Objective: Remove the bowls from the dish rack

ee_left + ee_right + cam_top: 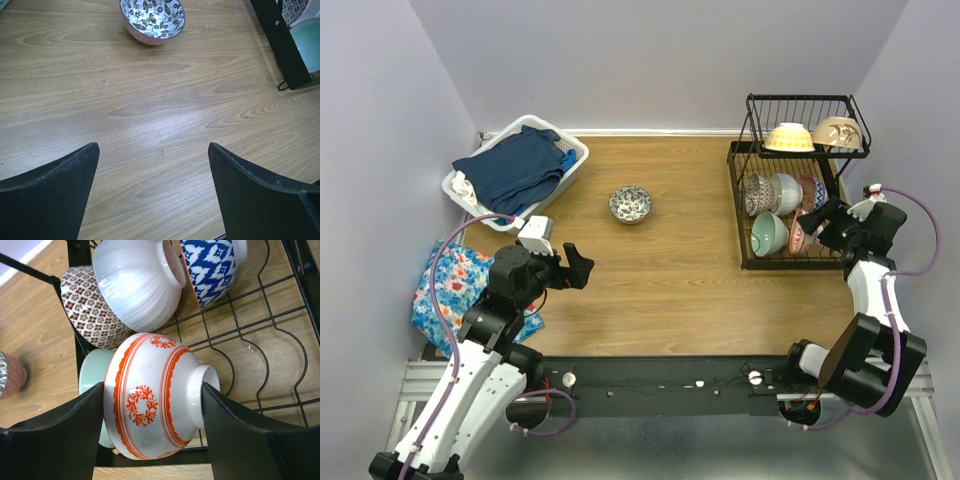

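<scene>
The black wire dish rack [748, 266] stands at the right of the table. Its top tier holds a cream-yellow bowl [789, 137] and a beige bowl [836, 131]. On the lower tier, on edge, are a white ribbed bowl [135, 282], a brown-patterned one [87, 315], a blue-and-white one [210, 267], a mint one [92, 365] and a red-orange floral bowl [150, 400]. My right gripper [153, 386] is shut on the floral bowl, one finger on its rim and one on its foot. A dark patterned bowl [630, 203] sits upright mid-table. My left gripper [153, 146] hangs open above bare wood.
A white laundry basket [574, 152] with dark blue clothes stands at the back left. A floral cloth [455, 285] lies at the left edge beside the left arm. Walls close in the table on three sides.
</scene>
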`<act>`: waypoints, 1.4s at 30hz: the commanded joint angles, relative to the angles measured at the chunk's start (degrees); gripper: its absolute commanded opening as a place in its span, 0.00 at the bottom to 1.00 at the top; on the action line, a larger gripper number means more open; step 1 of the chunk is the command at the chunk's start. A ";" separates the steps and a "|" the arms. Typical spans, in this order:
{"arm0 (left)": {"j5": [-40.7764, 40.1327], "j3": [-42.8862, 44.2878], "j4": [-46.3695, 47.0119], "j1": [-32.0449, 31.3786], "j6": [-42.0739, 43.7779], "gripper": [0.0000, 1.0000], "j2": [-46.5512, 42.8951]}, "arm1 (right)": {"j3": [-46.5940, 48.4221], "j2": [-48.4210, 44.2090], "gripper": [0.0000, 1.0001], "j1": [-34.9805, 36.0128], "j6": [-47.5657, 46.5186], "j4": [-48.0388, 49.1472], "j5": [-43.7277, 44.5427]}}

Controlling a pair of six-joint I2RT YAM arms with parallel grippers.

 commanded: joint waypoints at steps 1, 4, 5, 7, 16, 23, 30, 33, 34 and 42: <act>0.09 -0.78 1.62 -0.25 -0.12 0.99 0.36 | 5.31 -2.62 0.01 -0.07 5.44 -1.32 1.44; -0.09 -0.43 1.71 -0.25 -0.39 0.99 1.42 | 6.37 -3.67 0.01 0.02 9.04 -1.15 2.40; -0.09 -0.35 1.62 -0.25 -0.56 0.99 2.46 | 6.46 -4.20 0.01 0.02 10.01 -0.97 2.58; 0.53 0.27 1.88 -0.25 -1.00 0.99 3.44 | 6.98 -4.46 0.01 0.02 12.12 -0.88 2.76; 3.78 4.75 6.27 -0.34 -6.54 0.99 11.78 | 10.50 -5.69 0.01 4.23 16.87 0.52 -2.25; 5.36 8.53 13.21 -3.06 -12.42 0.99 21.44 | 8.75 -7.54 0.01 11.35 20.65 4.55 -6.37; 2.47 13.79 23.74 -12.20 -18.66 0.99 33.66 | 0.32 -9.47 0.01 17.15 30.14 14.75 -10.69; 1.59 16.87 28.40 -16.06 -21.73 0.99 39.99 | -2.84 -10.17 0.01 18.99 33.48 18.27 -11.65; 1.06 17.66 29.56 -17.29 -22.53 0.99 41.48 | -3.55 -10.26 0.01 19.44 35.32 20.36 -11.92; -0.88 26.97 37.91 -23.10 -28.07 0.99 57.66 | -7.95 -11.06 0.01 24.53 43.85 28.73 -12.62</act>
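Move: The right hand already grips the orange-and-white bowl; the empty left gripper it is heading for waits about 53 cm to its left, 11 cm back and a little higher. The green bowl stands about 9 cm left of the right hand, level with it fore and aft, the white bowl 7 cm left and 10 cm ahead, both some 6 cm lower. From the left hand, the orange-and-white bowl is about 51 cm right, 10 cm ahead, slightly lower; the black-patterned bowl is 11 cm right, 19 cm ahead, 16 cm below. Right hand lifts its bowl, carrying it about 18 cm left, as open left hand reaches right towards it. ##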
